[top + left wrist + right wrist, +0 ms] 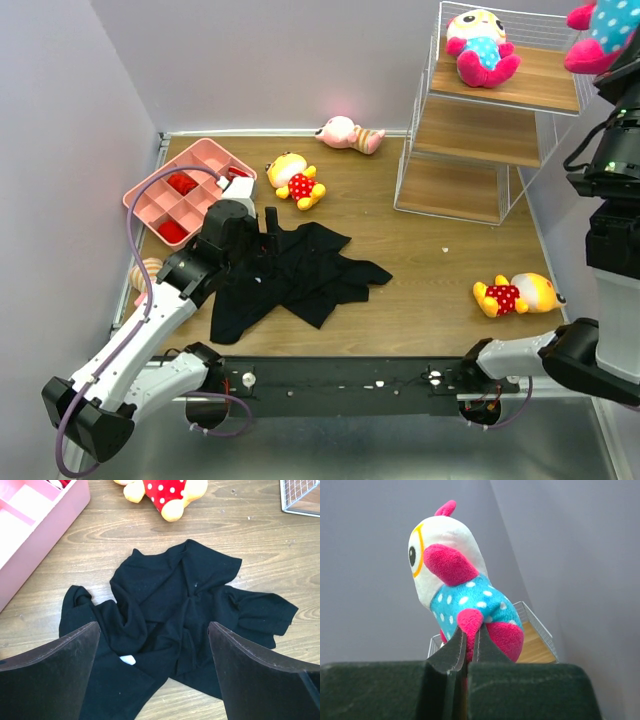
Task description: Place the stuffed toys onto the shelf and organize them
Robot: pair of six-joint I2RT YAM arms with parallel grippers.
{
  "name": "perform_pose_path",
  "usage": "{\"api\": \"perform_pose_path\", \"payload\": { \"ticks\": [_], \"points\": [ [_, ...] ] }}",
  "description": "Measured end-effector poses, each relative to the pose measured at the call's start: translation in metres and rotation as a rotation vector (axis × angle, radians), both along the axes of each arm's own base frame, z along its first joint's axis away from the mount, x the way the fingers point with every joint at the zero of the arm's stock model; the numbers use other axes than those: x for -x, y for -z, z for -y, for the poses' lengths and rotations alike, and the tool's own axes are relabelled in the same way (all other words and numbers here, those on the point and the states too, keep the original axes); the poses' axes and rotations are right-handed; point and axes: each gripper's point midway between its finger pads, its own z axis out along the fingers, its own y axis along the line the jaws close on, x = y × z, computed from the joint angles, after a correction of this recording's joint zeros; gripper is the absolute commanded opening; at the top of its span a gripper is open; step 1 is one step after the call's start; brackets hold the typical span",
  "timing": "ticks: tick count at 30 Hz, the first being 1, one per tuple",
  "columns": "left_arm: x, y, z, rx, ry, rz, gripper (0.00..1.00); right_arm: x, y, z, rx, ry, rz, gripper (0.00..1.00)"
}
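My right gripper point(470, 636) is shut on a pink limb of a blue dotted stuffed toy point(465, 592), held in the air by the shelf's point(478, 112) top right corner. A matching blue toy point(480, 46) lies on the top board. One yellow toy point(296, 182) lies beside the pink tray and another point(518, 295) near the front right. A pale pink striped toy point(350, 133) rests by the back wall. A further toy point(148, 272) peeks out from behind my left arm. My left gripper point(155, 645) hangs open over the black garment point(175, 595).
A pink compartment tray point(160, 195) with red items stands at the left, close to my left arm. The crumpled black garment point(290, 270) covers the table's middle left. Grey walls close in the back and both sides.
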Motion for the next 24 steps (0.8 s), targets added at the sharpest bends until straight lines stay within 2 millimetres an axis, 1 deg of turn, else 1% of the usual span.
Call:
{"api": "perform_pose_path", "payload": {
  "ticks": [1,5,7,8,11,12,14,17,19,22,24],
  "points": [
    [0.0,0.0,0.0,0.0,0.0,0.001,0.99,0.001,0.001,0.004,-0.001,0.009,0.0,0.01],
    [0.0,-0.002,0.001,0.008,0.004,0.009,0.99,-0.008,0.007,0.022,-0.004,0.059,-0.007,0.01],
    [0.001,-0.002,0.001,0.011,0.006,0.013,0.99,-0.017,0.013,0.025,0.004,0.056,-0.021,0.01],
    [0.001,-0.002,0.001,0.013,0.007,0.014,0.99,-0.023,0.016,0.023,0.005,0.038,-0.025,0.01],
    [0.001,-0.002,0.001,0.012,0.009,0.014,0.99,-0.038,0.031,0.027,0.001,0.02,-0.06,0.01],
    [0.001,-0.002,0.001,0.011,0.009,0.014,0.99,-0.045,0.037,0.025,-0.006,0.004,-0.075,0.01],
    [0.002,-0.002,0.001,0.01,0.011,0.014,0.99,-0.065,0.062,0.022,-0.014,-0.028,-0.138,0.01],
    [0.002,-0.002,0.002,0.01,0.016,0.014,0.99,-0.083,0.084,0.019,-0.028,-0.057,-0.19,0.01],
    [0.003,-0.002,0.003,0.012,0.02,0.014,0.99,-0.098,0.107,0.021,-0.046,-0.071,-0.245,0.01],
    [0.003,-0.001,0.003,0.011,0.021,0.012,0.99,-0.108,0.121,0.028,-0.068,-0.074,-0.278,0.01],
    [0.004,-0.001,0.003,0.012,0.022,0.012,0.99,-0.111,0.126,0.032,-0.08,-0.079,-0.286,0.01]
  ]
}}
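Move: The right hand already holds a blue-spotted stuffed toy by its pink foot, high in front of the shelf. The free right part of the top board lies about 20 cm ahead of it, some 7 cm to its right and 23 cm below. The toy already seated there is about 21 cm ahead and 4 cm left, 17 cm below; the middle board is some 20 cm ahead, 2 cm right and 43 cm below. From the left hand, the free spot is about 16 cm ahead, 47 cm right and 23 cm up. Down and forward together, by about 12 and 11 cm, the right hand brings the toy towards the free right part of the top shelf, after easing a couple of centimetres to its right. The wrist tips nose-down some 15 degrees, most of it in the faster second half, while the shut fingers keep their pinch on the pink foot. ##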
